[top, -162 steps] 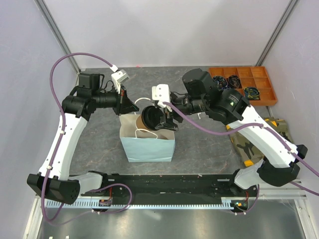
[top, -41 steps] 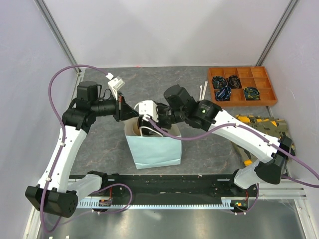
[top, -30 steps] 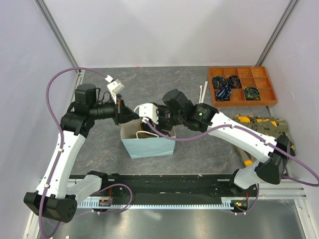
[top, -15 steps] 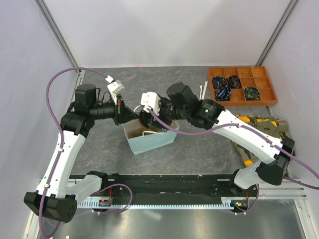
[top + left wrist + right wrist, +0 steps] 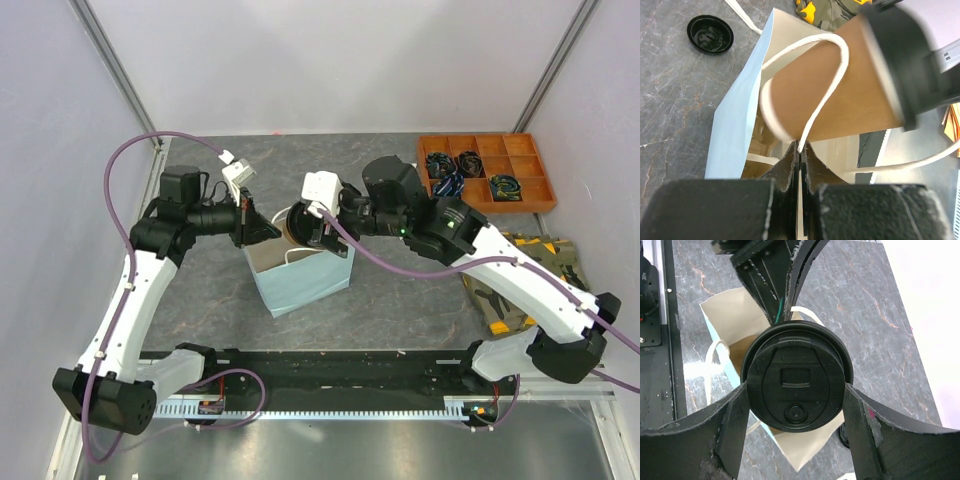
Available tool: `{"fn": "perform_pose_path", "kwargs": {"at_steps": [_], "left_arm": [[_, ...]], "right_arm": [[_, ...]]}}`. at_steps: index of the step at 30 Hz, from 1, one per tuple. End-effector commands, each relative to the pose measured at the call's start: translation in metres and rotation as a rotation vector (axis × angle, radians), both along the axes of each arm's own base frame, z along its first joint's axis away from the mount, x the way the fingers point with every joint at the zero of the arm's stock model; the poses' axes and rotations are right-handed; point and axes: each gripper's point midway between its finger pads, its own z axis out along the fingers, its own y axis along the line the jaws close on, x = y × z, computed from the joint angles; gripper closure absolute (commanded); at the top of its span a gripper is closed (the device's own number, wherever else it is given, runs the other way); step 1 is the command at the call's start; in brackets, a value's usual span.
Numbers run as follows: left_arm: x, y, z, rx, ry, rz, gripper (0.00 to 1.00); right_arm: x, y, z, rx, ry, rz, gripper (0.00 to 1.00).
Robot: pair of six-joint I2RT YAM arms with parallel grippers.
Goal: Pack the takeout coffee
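Observation:
The takeout coffee (image 5: pixel 296 222), a tan paper cup with a black lid (image 5: pixel 796 390), lies tilted over the mouth of the light-blue paper bag (image 5: pixel 305 285). My right gripper (image 5: pixel 795 392) is closed on it at the lid, one finger (image 5: pixel 732 425) on each side. In the left wrist view one white bag handle (image 5: pixel 832 75) is looped over the cup (image 5: pixel 840 90). My left gripper (image 5: pixel 800 147) is shut on that handle. Something brown shows inside the bag (image 5: pixel 735 120).
An orange compartment tray (image 5: pixel 485 170) with dark small parts stands at the back right. A camouflage-patterned item (image 5: pixel 520 270) lies at the right. A loose black lid (image 5: pixel 710 34) rests on the table beyond the bag. White sticks (image 5: pixel 405 185) lie beside the tray.
My right gripper has lifted the cup up and slightly right from inside the bag's mouth. The bag has tipped and turned with it. My left gripper has kept its hold.

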Motion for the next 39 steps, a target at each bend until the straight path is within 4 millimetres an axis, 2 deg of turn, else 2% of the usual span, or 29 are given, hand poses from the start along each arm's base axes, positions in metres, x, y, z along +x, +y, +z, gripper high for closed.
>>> {"fn": "perform_pose_path", "kwargs": {"at_steps": [1, 5, 10, 14, 18, 21, 25, 26, 28, 29, 31, 32, 35, 37, 39], "left_arm": [[0.006, 0.000, 0.008, 0.010, -0.038, -0.004, 0.98], [0.009, -0.001, 0.006, 0.010, -0.031, -0.007, 0.98], [0.010, -0.002, 0.006, 0.006, -0.031, -0.012, 0.98], [0.009, -0.002, 0.006, 0.006, -0.036, -0.019, 0.98], [0.010, -0.002, 0.005, 0.007, -0.033, -0.018, 0.98], [0.010, -0.002, 0.006, 0.007, -0.036, -0.018, 0.98], [0.012, -0.002, 0.008, 0.008, -0.040, -0.010, 0.98], [0.013, -0.002, 0.010, 0.007, -0.045, -0.008, 0.98], [0.013, -0.002, 0.011, 0.005, -0.044, -0.007, 0.98], [0.014, -0.002, 0.010, 0.005, -0.043, -0.005, 0.98], [0.014, -0.002, 0.010, 0.003, -0.038, -0.003, 0.98], [0.016, -0.002, 0.009, 0.003, -0.037, 0.001, 0.98], [0.017, -0.003, 0.009, -0.008, -0.029, 0.018, 0.98], [0.017, -0.002, 0.009, -0.012, -0.022, 0.025, 0.98], [0.017, -0.002, 0.009, -0.011, -0.029, 0.024, 0.98]], "right_arm": [[-0.009, -0.020, 0.029, 0.037, -0.036, -0.024, 0.76], [-0.010, -0.029, 0.037, 0.054, -0.047, -0.054, 0.76], [-0.002, -0.033, 0.068, 0.143, -0.083, -0.120, 0.76], [0.012, -0.041, 0.094, 0.218, -0.106, -0.201, 0.77], [0.030, -0.057, 0.124, 0.302, -0.118, -0.281, 0.77], [0.036, -0.066, 0.138, 0.334, -0.140, -0.310, 0.77], [0.055, -0.090, 0.144, 0.332, -0.160, -0.401, 0.77], [0.066, -0.100, 0.130, 0.299, -0.144, -0.447, 0.77], [0.068, -0.119, 0.107, 0.239, -0.122, -0.512, 0.77], [0.071, -0.122, 0.073, 0.172, -0.079, -0.525, 0.77], [0.070, -0.142, 0.046, 0.098, -0.072, -0.600, 0.76], [0.073, -0.148, 0.019, 0.032, -0.047, -0.633, 0.76], [0.087, -0.171, -0.011, -0.036, 0.003, -0.758, 0.76], [0.092, -0.178, -0.027, -0.045, 0.065, -0.809, 0.76], [0.093, -0.182, -0.065, -0.130, 0.162, -0.826, 0.76]]}}
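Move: The coffee cup is already in my right hand, held by its black-lidded end over the bag. I take it to clear table about 16 cm right, 6 cm ahead and some 33 cm below. The bag's mouth lies about 6 cm left and 8 cm below; the loose black lid, 16 cm ahead, 7 cm right, on the table. That clear spot is about 26 cm right and 5 cm ahead of my left hand. With my right hand I keep the cup gripped and swing it away from over the bag's mouth, rising about 12 cm as I go right, then also forward, and finally sinking quickly to near the starting height, 15 cm farther right. My wrist turns nearly 40 degrees clockwise. My left hand stays put, still pinching the bag's handle. ##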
